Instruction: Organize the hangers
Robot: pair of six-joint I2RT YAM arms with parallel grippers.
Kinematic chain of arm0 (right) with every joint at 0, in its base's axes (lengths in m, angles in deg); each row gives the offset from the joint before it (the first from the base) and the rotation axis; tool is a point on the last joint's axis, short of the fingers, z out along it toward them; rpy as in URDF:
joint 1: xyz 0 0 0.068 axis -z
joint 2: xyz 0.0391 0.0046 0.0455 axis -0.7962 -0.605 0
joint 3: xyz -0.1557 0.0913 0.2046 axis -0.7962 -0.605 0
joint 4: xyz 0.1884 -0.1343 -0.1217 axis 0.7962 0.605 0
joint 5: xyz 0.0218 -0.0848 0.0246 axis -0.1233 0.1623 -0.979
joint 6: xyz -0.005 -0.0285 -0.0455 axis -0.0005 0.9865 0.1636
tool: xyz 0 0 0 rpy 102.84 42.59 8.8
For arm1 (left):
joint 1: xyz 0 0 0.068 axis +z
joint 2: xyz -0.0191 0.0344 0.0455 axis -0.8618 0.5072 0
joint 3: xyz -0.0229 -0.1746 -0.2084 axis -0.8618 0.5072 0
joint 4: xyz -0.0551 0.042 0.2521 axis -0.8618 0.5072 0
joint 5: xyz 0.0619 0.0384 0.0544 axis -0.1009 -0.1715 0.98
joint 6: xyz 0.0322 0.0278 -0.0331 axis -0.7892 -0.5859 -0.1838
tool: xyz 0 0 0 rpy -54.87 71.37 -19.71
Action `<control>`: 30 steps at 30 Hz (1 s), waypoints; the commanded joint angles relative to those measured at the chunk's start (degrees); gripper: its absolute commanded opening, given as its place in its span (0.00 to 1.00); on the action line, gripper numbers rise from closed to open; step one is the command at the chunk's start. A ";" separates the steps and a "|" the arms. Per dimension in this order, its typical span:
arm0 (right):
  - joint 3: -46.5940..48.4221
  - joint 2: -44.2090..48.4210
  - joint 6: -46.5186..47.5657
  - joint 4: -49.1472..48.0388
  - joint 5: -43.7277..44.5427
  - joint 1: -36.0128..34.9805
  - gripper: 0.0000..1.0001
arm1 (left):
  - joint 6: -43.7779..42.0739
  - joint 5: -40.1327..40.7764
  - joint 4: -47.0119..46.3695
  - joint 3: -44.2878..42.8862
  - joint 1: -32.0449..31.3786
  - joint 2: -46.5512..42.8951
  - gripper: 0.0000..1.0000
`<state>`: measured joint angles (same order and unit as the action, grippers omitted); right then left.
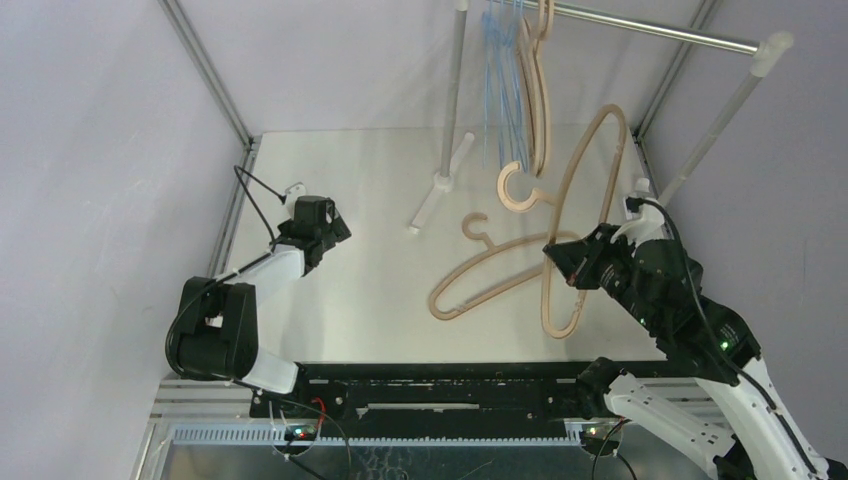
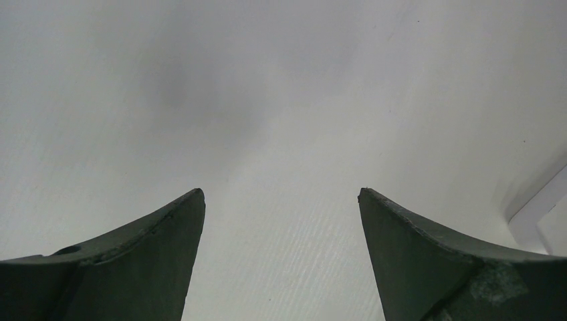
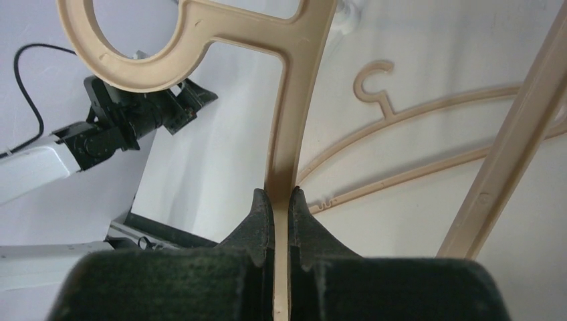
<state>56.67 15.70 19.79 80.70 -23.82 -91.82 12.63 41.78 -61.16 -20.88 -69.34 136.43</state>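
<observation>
My right gripper (image 1: 553, 255) (image 3: 281, 194) is shut on the thin arm of a tan hanger (image 1: 611, 108) (image 3: 294, 100). It holds that hanger above the table, its hook (image 1: 512, 203) pointing toward the rack. A second tan hanger (image 1: 436, 302) (image 3: 414, 134) lies flat on the table just left of the gripper. On the silver rail (image 1: 650, 30) hang several light-blue hangers (image 1: 500, 80) and a few tan ones (image 1: 540, 90). My left gripper (image 1: 335, 228) (image 2: 281, 194) stands open over bare table at the left, nothing between its fingers.
The rail rests on white posts, one left (image 1: 455, 90) with a foot (image 1: 440, 185) on the table and one right (image 1: 720, 120). Grey walls with metal frame bars close the table on three sides. The left arm (image 3: 127, 114) shows in the right wrist view.
</observation>
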 commanded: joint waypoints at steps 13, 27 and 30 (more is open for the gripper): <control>6.79 -6.05 0.56 -12.26 -23.69 19.43 0.00 | -0.68 0.07 -2.08 0.52 0.13 -1.02 0.90; 4.09 -9.10 -6.06 -23.33 -48.24 40.80 0.00 | -0.94 -0.02 -2.05 -0.06 0.07 0.13 0.90; 3.68 -11.05 -7.48 -26.88 -51.22 43.92 0.00 | -0.98 0.04 -2.07 -0.03 0.12 0.00 0.90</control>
<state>60.43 6.76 15.06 62.48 -68.10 -50.95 12.61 41.74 -61.48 -20.88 -69.34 136.54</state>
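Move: The spot on the rack's rail just right of the hanging tan hangers lies about 30 cm straight ahead of the right hand and some 25 cm above it. The hanging tan hangers' middle is about 30 cm ahead, 2 cm left and 7 cm above; the blue hangers are also 30 cm ahead, about 7 cm left. The tan hanger on the table lies roughly 10 cm ahead, 4 cm left and 31 cm below. From the left hand that rail spot is about 10 cm ahead, 42 cm right and 51 cm up. The tan hanger, still pinched by its side in the right hand's shut fingers, is carried up and forward towards the rail, some 7 cm up and 6 cm out. The first stretch is mostly a climb, then forward travel joins it, while the wrist rolls about 20 degrees, the hand's left side rising. ##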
